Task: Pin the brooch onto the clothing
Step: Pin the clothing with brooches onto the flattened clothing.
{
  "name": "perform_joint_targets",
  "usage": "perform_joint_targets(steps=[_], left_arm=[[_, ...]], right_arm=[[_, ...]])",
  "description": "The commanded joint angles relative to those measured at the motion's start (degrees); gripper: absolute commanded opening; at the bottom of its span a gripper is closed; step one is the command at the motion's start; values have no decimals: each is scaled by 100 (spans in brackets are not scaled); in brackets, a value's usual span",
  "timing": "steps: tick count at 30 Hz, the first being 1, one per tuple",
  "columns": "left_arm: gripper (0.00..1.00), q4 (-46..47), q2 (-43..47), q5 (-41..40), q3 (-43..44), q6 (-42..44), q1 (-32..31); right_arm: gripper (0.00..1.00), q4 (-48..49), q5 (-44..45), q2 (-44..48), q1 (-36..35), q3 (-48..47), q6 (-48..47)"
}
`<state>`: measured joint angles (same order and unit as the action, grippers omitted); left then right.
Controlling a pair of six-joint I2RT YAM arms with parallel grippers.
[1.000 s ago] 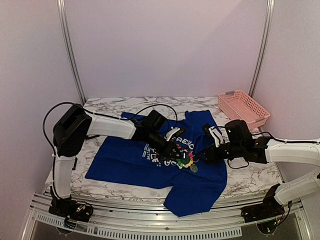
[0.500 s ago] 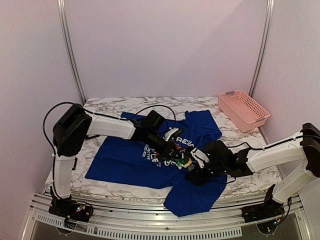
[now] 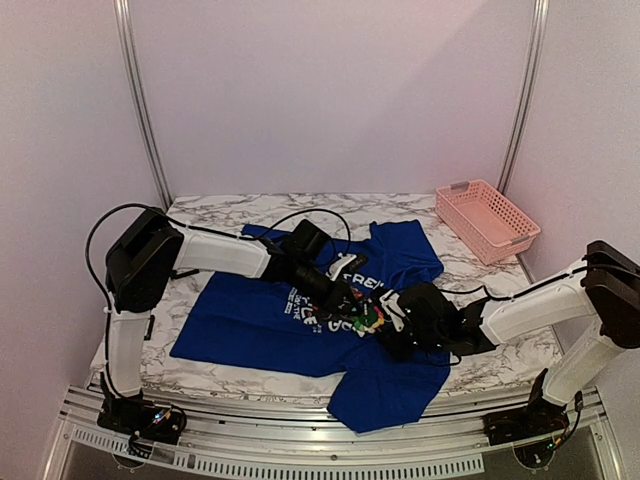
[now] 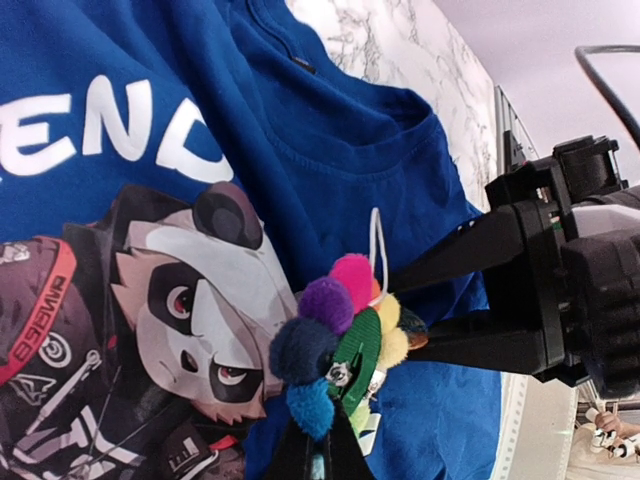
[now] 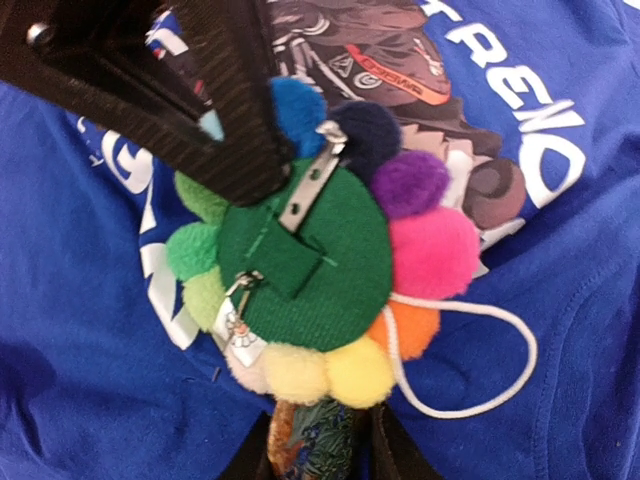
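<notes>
The brooch point(image 3: 370, 318), a ring of coloured pom-pom petals, is held above the chest print of the blue clothing point(image 3: 260, 320). Its green felt back and metal pin point(image 5: 305, 265) face the right wrist camera. My left gripper point(image 4: 320, 435) is shut on the blue petal edge of the brooch point(image 4: 345, 340). My right gripper point(image 5: 320, 440) meets the brooch from the opposite side, closing on a small brown-and-green patterned piece point(image 5: 325, 440) touching the yellow petals. A white string loop point(image 5: 480, 400) hangs from the brooch over the clothing point(image 5: 90, 400).
A pink lattice basket point(image 3: 487, 220) stands at the back right of the marble table point(image 3: 220, 215). One of the shirt's sleeves droops over the table's near edge point(image 3: 385, 410). Both arms meet low over the middle of the shirt.
My right arm has moved down beside the brooch and narrowed its jaws there. The grey disc seen under the brooch earlier no longer shows. The left gripper held still.
</notes>
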<state>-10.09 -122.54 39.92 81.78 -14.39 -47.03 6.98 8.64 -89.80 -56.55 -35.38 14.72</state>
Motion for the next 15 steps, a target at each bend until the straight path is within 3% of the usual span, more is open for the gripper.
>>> perform_joint_targets(steps=[1,6,15], left_arm=[[0,-78,-227,-61,26,-129,53],[0,-56,-225,-195,15,-194,53],[0,-282,-172,-56,40,-81,20]], right_arm=[[21,16,-37,-237,-25,-34,49],[10,-107,-261,-295,-23,-144,107],[0,-99,-651,29,-13,-307,15]])
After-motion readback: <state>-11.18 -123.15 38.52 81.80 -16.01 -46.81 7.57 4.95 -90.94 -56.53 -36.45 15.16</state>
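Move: Between the right hand's parted fingertips, roughly 1 cm ahead, 1 cm left and 1 cm below its hand point, sits the round brooch. The flower brooch's middle is about 4 cm ahead of that hand, 3 cm left and 2 cm above. The left hand already holds the flower, its middle about 3 cm right, 1 cm back and 2 cm below; from there the round brooch is some 5 cm right, 4 cm back and 4 cm lower. Closing from about a third open to nearly shut, the right fingers pinch the round brooch on the shirt while the hand eases about 1 cm left, drawing slightly back at the end. The left hand keeps its pinch on the flower brooch's blue edge and sinks about 1 cm towards the shirt, with hardly any turn. ##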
